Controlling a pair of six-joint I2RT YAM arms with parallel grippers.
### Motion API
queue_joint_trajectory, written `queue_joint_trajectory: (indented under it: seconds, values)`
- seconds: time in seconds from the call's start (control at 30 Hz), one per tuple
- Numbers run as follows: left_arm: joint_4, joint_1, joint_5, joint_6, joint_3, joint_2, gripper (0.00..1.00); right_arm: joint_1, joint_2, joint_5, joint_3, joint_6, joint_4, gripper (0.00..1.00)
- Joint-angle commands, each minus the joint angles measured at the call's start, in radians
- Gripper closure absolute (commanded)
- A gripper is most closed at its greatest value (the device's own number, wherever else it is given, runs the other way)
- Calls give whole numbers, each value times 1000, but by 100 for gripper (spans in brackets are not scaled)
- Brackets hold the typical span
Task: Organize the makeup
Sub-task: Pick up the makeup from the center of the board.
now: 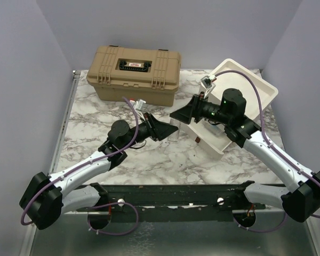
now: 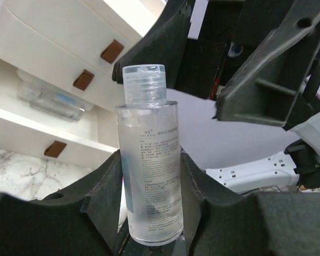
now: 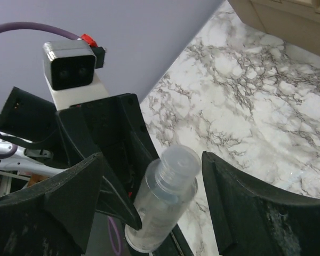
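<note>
A clear makeup bottle (image 2: 149, 176) with a ribbed translucent cap lies sideways between the black fingers of my left gripper (image 2: 151, 162), which is shut on its lower body. In the right wrist view the same bottle (image 3: 162, 205) points its cap at the camera. My right gripper (image 3: 152, 157) is open around that cap end, with a gap on each side between finger and bottle. From above, the left gripper (image 1: 162, 129) and right gripper (image 1: 182, 114) meet tip to tip over the table's middle, and the bottle is hidden between them.
A tan latched case (image 1: 133, 72) sits at the back of the marble table (image 1: 96, 114). The white drawer box (image 1: 244, 95) lies at the back right, behind the right gripper. One of its drawers (image 2: 21, 114) is open, with a clear item (image 2: 53, 98) inside.
</note>
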Motion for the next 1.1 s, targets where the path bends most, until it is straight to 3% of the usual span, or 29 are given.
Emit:
queue_joint_trajectory:
  seconds: [0.0, 0.4, 0.7, 0.97, 1.07]
  values:
    - [65, -26, -1, 25, 23, 14, 100, 3, 19, -72, -11, 33, 78, 20]
    - [119, -29, -114, 40, -45, -74, 100, 4, 48, -100, -5, 36, 61, 18]
    - [141, -29, -120, 28, -66, -80, 100, 4, 78, -196, -5, 57, 105, 35]
    - [150, -33, -115, 29, -53, -55, 100, 4, 93, -220, -2, 70, 121, 43]
    - [156, -38, -111, 29, -50, -46, 100, 4, 90, -210, -2, 66, 122, 38]
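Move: The left hand already has the clear bottle in its fingers, cap end tilted forward; the right gripper, its destination, is about 4 cm ahead of that hand, 1 cm right and 3 cm up. From the right hand, the bottle's middle lies roughly 4 cm back, 1 cm left and 3 cm lower. The open drawer is some 17 cm right of the right hand and 1 cm ahead, with the white cabinet about 26 cm right and 10 cm ahead, both well below. Keeping its pinch on the bottle, the left hand dips slightly, then lifts and shifts left, ending about 1 cm up and left with a slight tip upward. The open right hand eases left and back some 2.5 cm, sinking slightly and turning about 10 degrees counter-clockwise, to bring its fingers around the bottle's cap half; they close partway, still wide, and a touch can't be made out. ##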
